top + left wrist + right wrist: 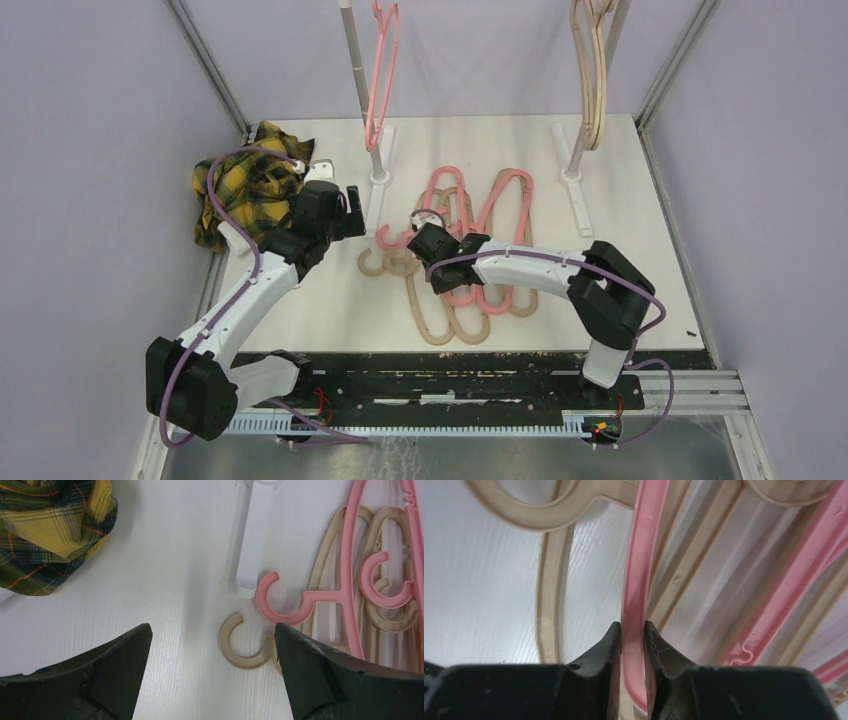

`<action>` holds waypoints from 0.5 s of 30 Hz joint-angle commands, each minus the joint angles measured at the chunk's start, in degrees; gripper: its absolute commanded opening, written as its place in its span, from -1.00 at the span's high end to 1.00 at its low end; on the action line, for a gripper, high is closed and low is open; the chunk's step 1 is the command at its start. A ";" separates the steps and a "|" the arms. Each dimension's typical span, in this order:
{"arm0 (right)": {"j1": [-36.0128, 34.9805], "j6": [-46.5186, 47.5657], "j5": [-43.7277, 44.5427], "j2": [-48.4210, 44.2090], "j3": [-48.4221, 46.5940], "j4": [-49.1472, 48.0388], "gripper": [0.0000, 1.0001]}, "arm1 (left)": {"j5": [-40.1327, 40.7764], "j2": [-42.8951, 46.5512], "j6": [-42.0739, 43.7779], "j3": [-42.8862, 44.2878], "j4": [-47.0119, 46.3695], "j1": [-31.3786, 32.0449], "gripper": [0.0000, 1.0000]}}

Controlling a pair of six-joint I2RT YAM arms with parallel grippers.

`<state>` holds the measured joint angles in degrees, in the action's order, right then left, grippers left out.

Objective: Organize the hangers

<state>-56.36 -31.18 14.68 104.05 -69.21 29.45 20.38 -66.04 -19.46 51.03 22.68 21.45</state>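
Observation:
A pile of pink hangers point(505, 200) and beige hangers point(440, 322) lies on the white table's middle. My right gripper point(432, 240) is down on this pile. In the right wrist view the right gripper point(631, 627) is shut on the thin bar of a pink hanger point(641, 545), with a beige hanger point(549, 595) beside it. My left gripper point(350, 215) hovers left of the pile. In the left wrist view it point(212, 627) is open and holds nothing, with a beige hook point(245, 647) and a pink hook point(280, 605) just ahead on the table.
A yellow-black plaid cloth point(245, 180) lies bunched at the table's left edge. Two white rack posts point(378, 175) point(572, 170) stand at the back; a pink hanger point(383, 70) hangs by the left one, beige hangers point(593, 70) by the right one.

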 commanded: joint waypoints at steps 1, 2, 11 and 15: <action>-0.03 0.07 -0.61 -10.08 0.57 0.65 0.56 | 0.07 1.68 3.03 1.39 -0.88 -0.32 -0.98; 0.08 -0.09 -2.07 -12.12 1.14 0.15 0.56 | 0.17 1.70 3.03 1.31 -0.88 -0.34 -0.98; 0.37 -1.49 -7.51 -21.06 2.46 -0.12 0.57 | -0.12 1.85 2.33 1.39 -1.33 -0.38 -0.98; 0.37 -0.33 0.78 -22.60 4.33 2.13 0.62 | 0.16 2.29 2.40 1.11 -1.32 -0.36 -0.98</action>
<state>-56.14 -31.75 8.71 84.03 -66.59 30.79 20.40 -65.52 -19.46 51.03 22.65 21.45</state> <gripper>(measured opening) 0.251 0.993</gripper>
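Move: The right hand already grips the pink hanger low over the table. The rail spot beside the hung pink hanger is its goal; that hung hanger is about 32 cm ahead, 12 cm left and 33 cm above. The left pole's foot stands around 32 cm ahead and 15 cm left; the loose pink hanger lies roughly 11 cm ahead, 15 cm right. From the left hand, the hung hanger is some 24 cm ahead, 6 cm right and 21 cm above. Straight up goes the right hand, about 11 cm, easing back some 2 cm and slowing to a near stop at the top, the fingers still pinching the pink hanger's side bar near its robot-side end. On the way the hand rolls roughly 15 degrees, its left side rising. ##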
